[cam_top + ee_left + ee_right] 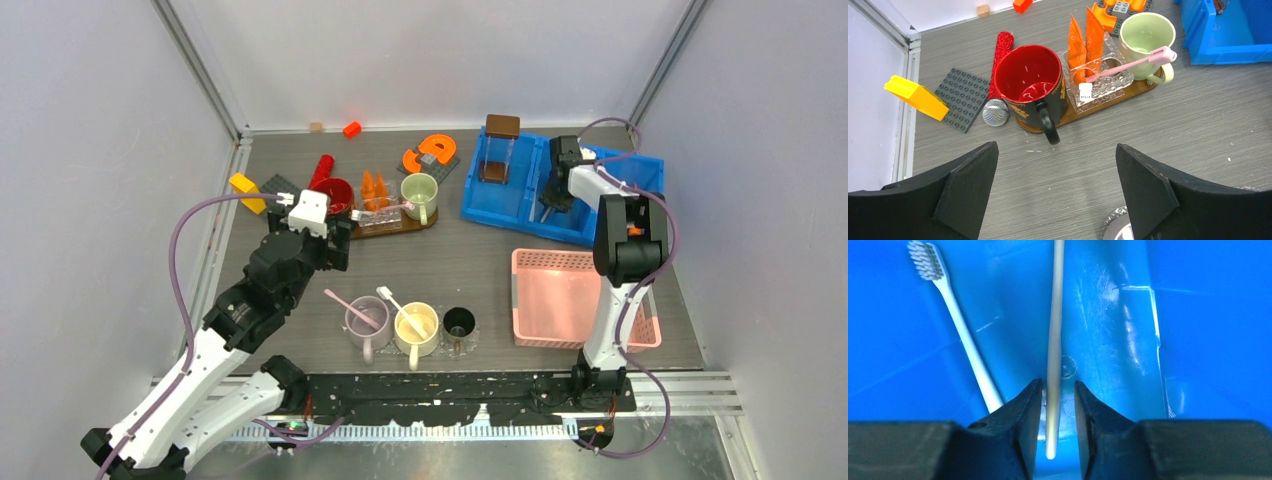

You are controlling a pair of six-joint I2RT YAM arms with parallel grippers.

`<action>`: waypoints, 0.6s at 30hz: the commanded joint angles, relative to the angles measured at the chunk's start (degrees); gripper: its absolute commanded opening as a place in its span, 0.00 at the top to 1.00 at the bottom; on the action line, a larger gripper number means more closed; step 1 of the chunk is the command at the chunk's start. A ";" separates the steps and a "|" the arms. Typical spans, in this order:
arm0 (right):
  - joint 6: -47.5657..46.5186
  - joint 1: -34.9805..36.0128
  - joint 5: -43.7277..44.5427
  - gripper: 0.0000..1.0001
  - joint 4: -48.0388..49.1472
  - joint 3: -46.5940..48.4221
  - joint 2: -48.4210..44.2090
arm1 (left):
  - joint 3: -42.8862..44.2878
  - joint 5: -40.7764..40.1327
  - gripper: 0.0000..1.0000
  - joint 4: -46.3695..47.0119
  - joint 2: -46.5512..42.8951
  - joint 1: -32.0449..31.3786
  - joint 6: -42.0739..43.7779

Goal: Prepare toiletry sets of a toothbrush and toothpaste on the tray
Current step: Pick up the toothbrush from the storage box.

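Note:
In the right wrist view a pale toothbrush handle (1054, 330) runs between the fingers of my right gripper (1058, 385), down in the blue bin (1198, 340). The jaws stand narrowly open, with a thin gap on each side of the handle. A second white toothbrush (955, 315) lies to its left. The brown tray (1075, 116) carries a clear holder with orange toothpaste tubes (1085, 42) and a pink toothbrush (1128, 65) leaning across it. My left gripper (1057, 145) hangs wide open and empty above the table in front of the tray.
On the tray also stand a red mug (1030, 75) and a green mug (1145, 35). Near the front stand a purple mug (367, 320), a cream mug (417, 325) and a black cup (459, 323). A pink basket (570, 295) sits right. A yellow block (915, 95) and a grey plate (963, 97) lie left.

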 commanded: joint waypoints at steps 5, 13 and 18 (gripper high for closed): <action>-1.67 -0.29 1.43 0.82 -1.58 1.36 -0.74 | -0.45 -1.05 0.10 3.59 -1.54 0.23 0.58; -4.52 -0.27 4.41 0.99 -2.68 1.37 -7.47 | -0.55 -0.55 0.10 3.68 -1.93 0.24 0.63; -6.10 -0.15 5.63 0.99 -3.99 0.96 -12.39 | -0.63 -0.25 0.10 3.75 -2.24 0.24 0.66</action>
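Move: The toothbrush to be grasped already has its handle end between the right gripper's open fingers; its middle lies about 5 cm ahead and 2 cm to the right, nearly level with the hand. The second toothbrush is centred roughly 4 cm ahead and 5 cm left, on the box floor, and the orange packets some 15 cm to the right, about level fore and aft. From the left gripper the first toothbrush lies around 25 cm ahead, 50 cm right and 25 cm down. Hold the right gripper low in the storage box and shut its fingers on the toothbrush's handle, pinching it a little way in from the end. Once they have closed, raise the hand off the box floor by about 3.5 cm, letting it drift roughly 1 cm to the right and slightly back, with the pinch kept. ##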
